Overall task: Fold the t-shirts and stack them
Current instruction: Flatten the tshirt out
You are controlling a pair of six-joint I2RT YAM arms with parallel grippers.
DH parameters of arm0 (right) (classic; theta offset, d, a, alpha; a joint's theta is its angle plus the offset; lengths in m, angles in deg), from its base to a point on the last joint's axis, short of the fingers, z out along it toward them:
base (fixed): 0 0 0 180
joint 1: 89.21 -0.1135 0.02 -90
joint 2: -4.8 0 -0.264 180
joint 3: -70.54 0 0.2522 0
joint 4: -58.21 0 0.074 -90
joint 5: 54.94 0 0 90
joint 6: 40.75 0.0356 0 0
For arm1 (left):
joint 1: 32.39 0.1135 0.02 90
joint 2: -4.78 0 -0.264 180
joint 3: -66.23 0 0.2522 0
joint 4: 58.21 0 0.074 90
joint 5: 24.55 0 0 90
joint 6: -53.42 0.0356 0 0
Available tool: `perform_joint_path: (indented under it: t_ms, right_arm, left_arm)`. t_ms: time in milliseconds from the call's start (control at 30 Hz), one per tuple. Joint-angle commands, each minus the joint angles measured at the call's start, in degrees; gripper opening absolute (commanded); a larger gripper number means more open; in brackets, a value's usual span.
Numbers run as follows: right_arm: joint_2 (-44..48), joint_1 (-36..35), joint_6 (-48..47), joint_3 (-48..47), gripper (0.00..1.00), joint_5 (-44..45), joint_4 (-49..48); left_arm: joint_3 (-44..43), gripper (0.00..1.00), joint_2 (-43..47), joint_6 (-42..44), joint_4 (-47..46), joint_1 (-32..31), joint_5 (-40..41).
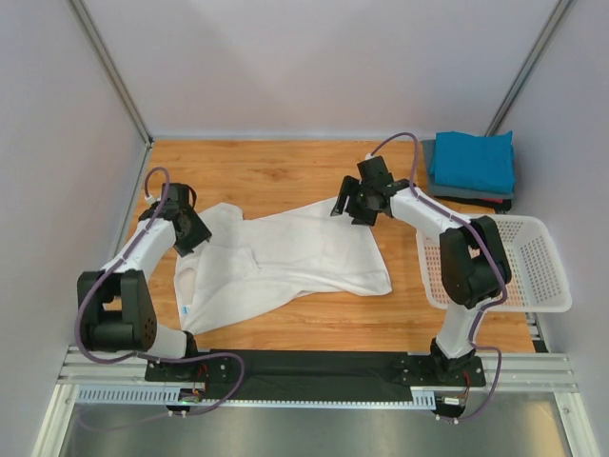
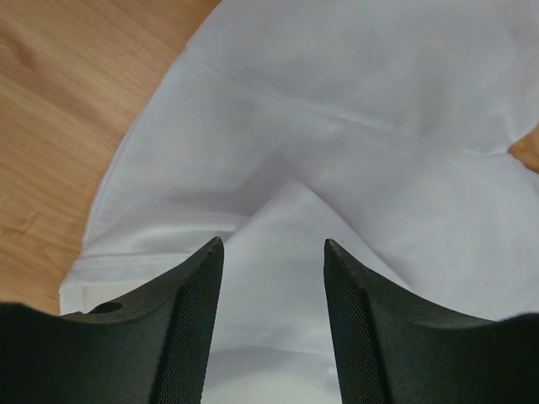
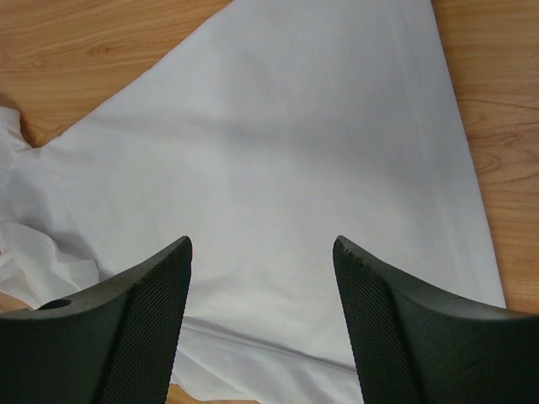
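A white t-shirt (image 1: pixel 295 257) lies spread and partly rumpled across the middle of the wooden table (image 1: pixel 266 171). My left gripper (image 1: pixel 190 236) hovers over its left end, near a sleeve. In the left wrist view this gripper (image 2: pixel 274 245) is open, with white cloth (image 2: pixel 379 126) folded in layers below and nothing between the fingers. My right gripper (image 1: pixel 350 208) sits above the shirt's far right corner. The right wrist view shows it (image 3: pixel 262 242) open over flat cloth (image 3: pixel 295 126). A folded teal t-shirt (image 1: pixel 473 160) rests on a folded dark grey one (image 1: pixel 476 196) at the back right.
A white mesh basket (image 1: pixel 547 249) stands at the right edge, beside the right arm. Grey walls close in the back and both sides. A black strip runs along the table's near edge (image 1: pixel 314 362) between the arm bases.
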Motion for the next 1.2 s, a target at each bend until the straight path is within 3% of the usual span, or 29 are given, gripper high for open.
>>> perform_joint_path:
  t_ms: [0,667,767,933,967,1167]
  right_arm:
    - [0.5,0.1,-0.4,-0.7,0.70,0.8,0.4]
    - [-1.9,0.0,-2.4,-3.1,0.70,-0.3,3.3]
    - [-2.1,0.0,-2.6,-3.7,0.70,0.1,3.6]
    - [-3.6,0.0,-2.5,-4.4,0.70,0.1,3.8]
    - [-3.9,0.0,-2.1,-4.7,0.70,0.1,3.8]
    - [-4.6,0.1,-0.9,-5.0,0.69,-0.5,3.0]
  left_arm:
    - [-2.0,0.59,-3.5,0.3,-2.8,0.6,-2.0]
    - [1.4,0.54,-10.1,1.1,-10.1,0.6,-3.6]
    - [1.7,0.45,-10.0,1.1,-10.8,0.6,-3.8]
    - [2.2,0.04,-10.2,0.0,-11.6,0.6,-7.1]
    - [2.4,0.00,-9.9,-0.4,-11.8,0.6,-7.0]
    - [3.2,0.00,-3.7,1.5,-12.8,0.6,-12.3]
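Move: The shirt's raised fold lies about 2 cm ahead of the open left hand, 1 cm to its right and 5 cm below. At the same depth, the notch in the shirt's far edge is some 8 cm ahead and 10 cm right; the shirt's label is roughly 11 cm back and 2 cm left. From the right hand, that fold lies around 30 cm left, 6 cm back and 5 cm below. Left hand sinks about 5 cm, pinches the shirt's fold and edges right; open right hand lowers 2 cm. ##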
